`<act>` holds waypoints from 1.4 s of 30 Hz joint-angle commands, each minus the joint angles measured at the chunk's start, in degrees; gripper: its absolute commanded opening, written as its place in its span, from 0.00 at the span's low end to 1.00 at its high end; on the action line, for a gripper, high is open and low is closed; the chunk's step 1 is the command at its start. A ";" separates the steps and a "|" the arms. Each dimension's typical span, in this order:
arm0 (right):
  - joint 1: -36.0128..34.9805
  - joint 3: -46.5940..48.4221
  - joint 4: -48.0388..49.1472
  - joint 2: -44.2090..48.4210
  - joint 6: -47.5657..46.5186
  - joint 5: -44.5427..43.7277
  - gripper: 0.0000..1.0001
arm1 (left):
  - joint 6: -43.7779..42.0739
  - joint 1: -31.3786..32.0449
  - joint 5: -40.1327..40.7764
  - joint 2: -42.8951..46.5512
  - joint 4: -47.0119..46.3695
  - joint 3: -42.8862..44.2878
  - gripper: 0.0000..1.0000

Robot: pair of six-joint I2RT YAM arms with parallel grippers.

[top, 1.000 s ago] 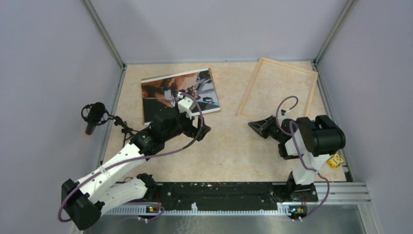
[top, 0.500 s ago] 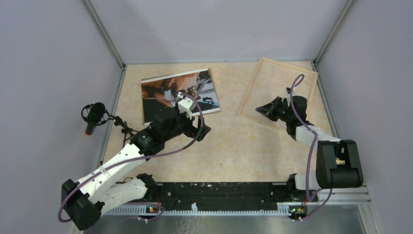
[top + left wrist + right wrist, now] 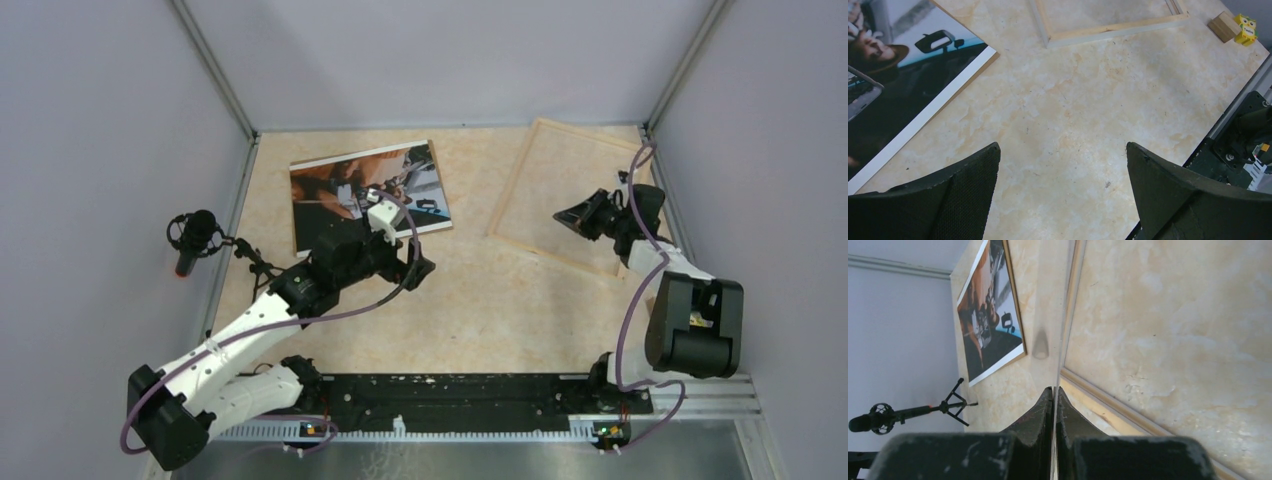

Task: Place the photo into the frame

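The photo [image 3: 350, 185] lies face up at the back left of the table, and shows too in the left wrist view [image 3: 893, 75] and the right wrist view [image 3: 988, 315]. The frame [image 3: 510, 180] of pale wooden strips lies flat at the back right, with table showing through it [image 3: 1108, 31] [image 3: 1108, 407]. My left gripper [image 3: 420, 268] hovers open just in front of the photo's near right corner, with nothing between its fingers [image 3: 1062, 145]. My right gripper [image 3: 560, 215] is over the inside of the frame, pointing left. Its jaws are pressed shut [image 3: 1054, 389] on the edge of a clear sheet.
A brown board edge [image 3: 985, 60] peeks out under the photo. A small wooden block [image 3: 1225, 25] and a yellow owl figure [image 3: 1247, 29] sit near the right arm's base. A microphone on a stand [image 3: 195, 235] is at the left wall. A black rail [image 3: 450, 390] runs along the near edge.
The right arm swung from the frame's near edge back and to the right, over the frame's inside, and its slightly parted jaws closed. The left arm, photo and frame stayed put.
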State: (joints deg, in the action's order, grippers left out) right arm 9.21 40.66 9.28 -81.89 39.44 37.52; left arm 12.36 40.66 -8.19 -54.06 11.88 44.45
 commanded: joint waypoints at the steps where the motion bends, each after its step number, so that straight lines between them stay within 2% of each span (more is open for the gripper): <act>1: 4.73 2.96 1.24 -1.88 -2.84 5.12 0.00 | 0.56 0.29 -0.43 -2.17 -3.35 1.18 0.98; 9: 9.72 5.14 0.64 -4.66 -5.72 9.93 0.00 | 2.23 0.33 -0.77 -8.04 -0.12 8.96 0.98; 20: 13.73 6.41 3.37 -7.96 -5.43 11.78 0.00 | 2.71 0.31 -2.63 -15.20 -3.87 14.89 0.98; 28: 16.05 5.95 3.53 -8.10 -6.28 13.28 0.00 | -0.87 0.36 1.42 -15.25 -5.34 11.40 0.98; 42: 19.96 6.53 2.40 -9.02 -7.70 15.97 0.00 | -0.71 2.56 0.61 -15.08 -7.22 8.13 0.98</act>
State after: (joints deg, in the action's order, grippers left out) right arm 28.51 44.07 8.97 -89.78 34.39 51.11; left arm 12.23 42.85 -7.86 -70.04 7.84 53.04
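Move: The right hand, with a thin clear sheet pinched in its fingers, hovers over the near half of the frame. The frame's middle lies about 8 cm ahead and 2 cm right, some 11 cm below, with the photo's middle 46 cm left and 8 cm ahead. The wooden block sits 21 cm right and 19 cm back. From the open left hand, the frame's middle is some 38 cm right, 20 cm ahead and 20 cm below; the photo's middle is 10 cm left and 20 cm ahead. Still pinching the clear sheet, the right hand carries it about 10 cm to the right, across the frame towards its right-hand bar, nearly level. It turns slightly clockwise on the way. The empty left hand, fingers wide, bobs down, up and down again as it drifts some 5 cm right and 3 cm forward towards the frame, easing back a little at the end. ##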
